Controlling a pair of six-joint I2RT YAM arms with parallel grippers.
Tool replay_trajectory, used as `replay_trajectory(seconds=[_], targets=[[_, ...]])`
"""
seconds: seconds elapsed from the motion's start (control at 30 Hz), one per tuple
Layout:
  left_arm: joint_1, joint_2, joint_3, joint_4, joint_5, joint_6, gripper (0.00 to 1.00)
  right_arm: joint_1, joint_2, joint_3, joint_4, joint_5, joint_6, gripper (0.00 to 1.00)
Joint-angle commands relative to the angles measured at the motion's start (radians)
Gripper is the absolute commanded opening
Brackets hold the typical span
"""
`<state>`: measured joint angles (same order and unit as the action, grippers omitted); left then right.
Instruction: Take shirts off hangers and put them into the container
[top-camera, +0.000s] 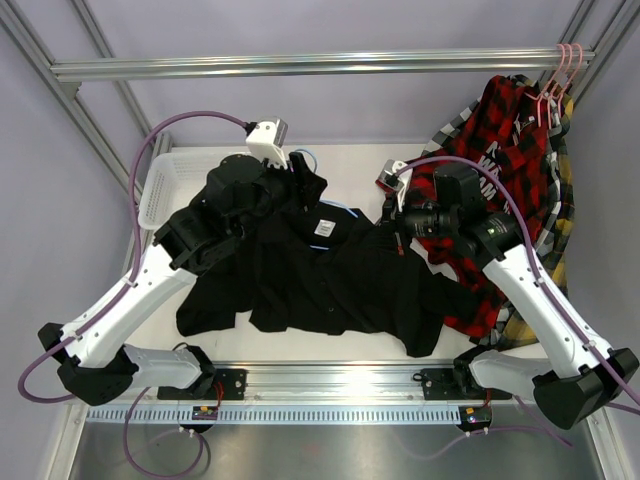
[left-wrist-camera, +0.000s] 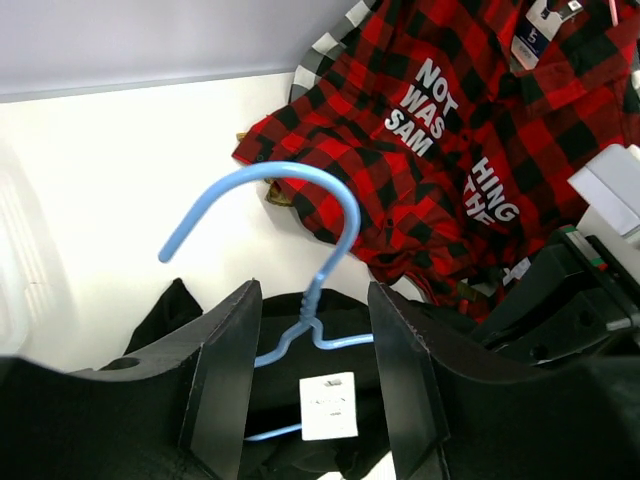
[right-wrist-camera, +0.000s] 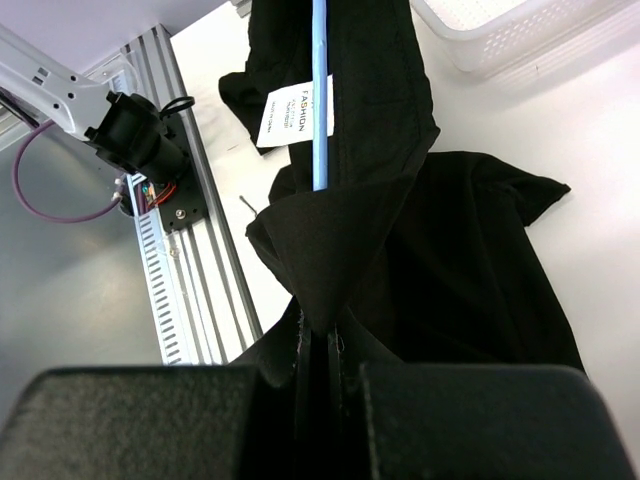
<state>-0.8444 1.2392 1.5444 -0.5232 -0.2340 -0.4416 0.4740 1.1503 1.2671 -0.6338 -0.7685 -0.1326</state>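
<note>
A plain black shirt (top-camera: 330, 285) lies spread across the table, still on a light-blue hanger (left-wrist-camera: 305, 300) whose hook curls up over the collar. My left gripper (left-wrist-camera: 312, 335) is open, one finger on each side of the hanger's neck and touching neither it nor the shirt (left-wrist-camera: 300, 360). At the shirt's right side my right gripper (right-wrist-camera: 330, 350) is shut on a pinched fold of the black cloth (right-wrist-camera: 420, 240), and the blue hanger bar (right-wrist-camera: 320, 100) runs away from it. The white slotted container (top-camera: 165, 185) stands at the table's back left, just behind my left gripper (top-camera: 295, 185).
A red-and-black plaid shirt (top-camera: 490, 150) with white lettering hangs at the back right on pink hangers (top-camera: 560, 75), its lower part draped on the table (left-wrist-camera: 450, 130). Yellow plaid (top-camera: 562, 200) and black-and-white check (top-camera: 455, 120) cloth show behind it. A metal rail (top-camera: 320, 65) crosses overhead.
</note>
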Motion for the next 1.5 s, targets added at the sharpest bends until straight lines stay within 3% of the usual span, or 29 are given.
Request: replay_trajectory(seconds=[0.0,0.3,0.53,0.63,0.67,0.77,0.8,0.87,0.9,1.13,1.33,1.47], targets=[[-0.004,0.009,0.011,0.048,-0.056,-0.026,0.51,0.017,0.012,0.063,0.069,0.018,-0.018,0.00],[-0.004,0.054,0.029,0.005,-0.120,-0.042,0.50,0.028,0.037,0.084,0.079,0.037,-0.019,0.00],[-0.004,0.065,0.028,0.037,-0.143,-0.051,0.37,0.043,0.049,0.078,0.066,0.069,-0.028,0.00],[-0.004,0.066,0.026,0.049,-0.151,-0.055,0.22,0.045,0.043,0.057,0.086,0.098,-0.022,0.00],[-0.004,0.065,0.014,0.058,-0.156,-0.057,0.12,0.045,0.039,0.048,0.091,0.106,-0.013,0.00],[-0.004,0.059,-0.006,0.072,-0.168,-0.059,0.00,0.045,0.031,0.041,0.105,0.133,0.004,0.00],[-0.004,0.055,-0.023,0.084,-0.171,-0.060,0.00,0.045,0.032,0.043,0.105,0.155,0.010,0.02],[-0.004,0.046,-0.044,0.103,-0.194,-0.060,0.00,0.045,0.029,0.057,0.097,0.179,0.031,0.18],[-0.004,0.042,-0.065,0.123,-0.208,-0.062,0.00,0.045,0.026,0.066,0.088,0.213,0.039,0.40],[-0.004,0.049,-0.121,0.161,-0.352,-0.106,0.00,0.043,-0.023,0.166,0.016,0.438,0.163,0.91],[-0.007,0.092,-0.109,0.150,-0.430,-0.189,0.00,0.070,-0.041,0.149,0.014,0.584,0.266,0.97],[-0.016,0.126,-0.089,0.144,-0.465,-0.207,0.00,0.162,0.006,0.115,0.037,0.719,0.347,0.99]])
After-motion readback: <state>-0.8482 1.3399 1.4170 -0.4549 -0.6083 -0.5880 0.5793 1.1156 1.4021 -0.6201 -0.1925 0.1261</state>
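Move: The blue hanger's neck, just under its hook, sits between the left hand's half-open fingers, only about 2 cm ahead and 3 cm below; the white container is some 25 cm to the left, 8 cm farther out and 25 cm lower. The right hand already grips the black shirt's shoulder, with that neck about 14 cm left, 6 cm ahead and 5 cm above; the red checked shirt hangs level, 20 cm right and 5 cm ahead. The left hand eases down and forward about 3 cm onto the blue hanger's neck, pinches it just below the hook, then carries it lower and farther forward while turning counter-clockwise. The right hand keeps its grip while creeping forward, then opens wide, lets go of the black shirt's shoulder and draws up, forward and right some 6 cm, swinging roughly 30 degrees clockwise. ##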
